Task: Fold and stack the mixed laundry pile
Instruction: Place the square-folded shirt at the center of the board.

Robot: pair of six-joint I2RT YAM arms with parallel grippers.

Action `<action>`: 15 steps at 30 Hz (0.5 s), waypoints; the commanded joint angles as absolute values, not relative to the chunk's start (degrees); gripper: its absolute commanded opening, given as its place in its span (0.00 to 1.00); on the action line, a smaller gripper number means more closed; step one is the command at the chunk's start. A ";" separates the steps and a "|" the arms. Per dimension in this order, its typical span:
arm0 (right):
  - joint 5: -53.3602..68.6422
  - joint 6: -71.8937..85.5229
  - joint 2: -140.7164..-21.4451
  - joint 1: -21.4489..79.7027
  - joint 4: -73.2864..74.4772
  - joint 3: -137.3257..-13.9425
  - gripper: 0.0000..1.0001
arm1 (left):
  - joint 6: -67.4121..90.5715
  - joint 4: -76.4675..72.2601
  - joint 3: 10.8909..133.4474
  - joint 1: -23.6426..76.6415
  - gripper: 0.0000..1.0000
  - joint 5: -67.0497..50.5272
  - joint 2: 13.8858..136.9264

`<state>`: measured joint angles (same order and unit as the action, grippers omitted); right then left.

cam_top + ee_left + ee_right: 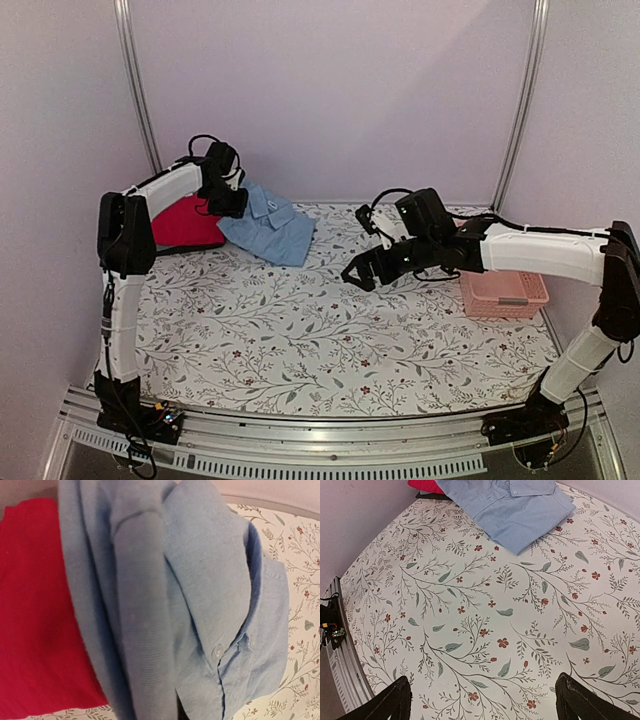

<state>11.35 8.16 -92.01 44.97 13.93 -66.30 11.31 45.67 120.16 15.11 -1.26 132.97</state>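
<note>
The light blue collared shirt [272, 225] hangs folded from my left gripper at the back left of the table, and its left edge overlaps the bright red garment [182, 222]. My left gripper [230, 203] holds that left edge up above the table. In the left wrist view the blue shirt [175, 605] fills the frame over the red garment [35, 605] and hides the fingers, which are shut on the cloth. My right gripper [360, 272] hovers over the middle of the table, open and empty [485, 700]. From there the blue shirt [515, 505] and a corner of the red garment [422, 485] lie far ahead.
A pink slatted basket [503, 293] stands at the right edge, under the right forearm. The floral tablecloth [300, 330] covers the table. Metal frame posts [135, 80] rise at the back corners, and a rail [342, 650] runs along the near edge.
</note>
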 commanded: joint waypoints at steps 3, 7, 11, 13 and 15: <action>13.10 7.96 -92.34 44.67 12.55 -66.97 0.99 | 5.21 53.39 134.58 12.38 0.00 2.75 137.08; 13.43 8.38 -93.39 44.74 12.19 -67.69 0.99 | 4.18 52.77 135.93 9.91 0.00 2.33 134.91; 14.44 9.16 -94.54 44.73 11.69 -68.15 0.99 | 3.44 51.43 134.81 6.61 0.00 -0.27 130.98; 15.24 9.54 -95.31 44.71 11.31 -68.63 0.99 | 3.25 50.53 134.43 5.13 0.00 -4.30 129.60; 15.88 9.73 -96.11 44.69 11.33 -69.46 0.99 | 2.92 50.07 133.73 4.05 0.00 -6.49 128.50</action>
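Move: The black board I'm carrying the blue shirt to has its middle about 12 cm left of my left hand, 4 cm farther out and some 9 cm below. The folded red shirt lies on top, its middle roughly 13 cm left of that hand, 4 cm ahead and 8 cm down. From my empty right hand the board is about 50 cm left, 30 cm ahead and some 15 cm lower. My left hand keeps its shut grip on the bunched edge of the blue shirt and rises while swinging left and a little forward; once the climb eases, I go on almost purely left, towards the board and in over the red shirt's right side. In all I travel about 8 cm left and 6 cm up, with the fingers tipping slightly outward. ##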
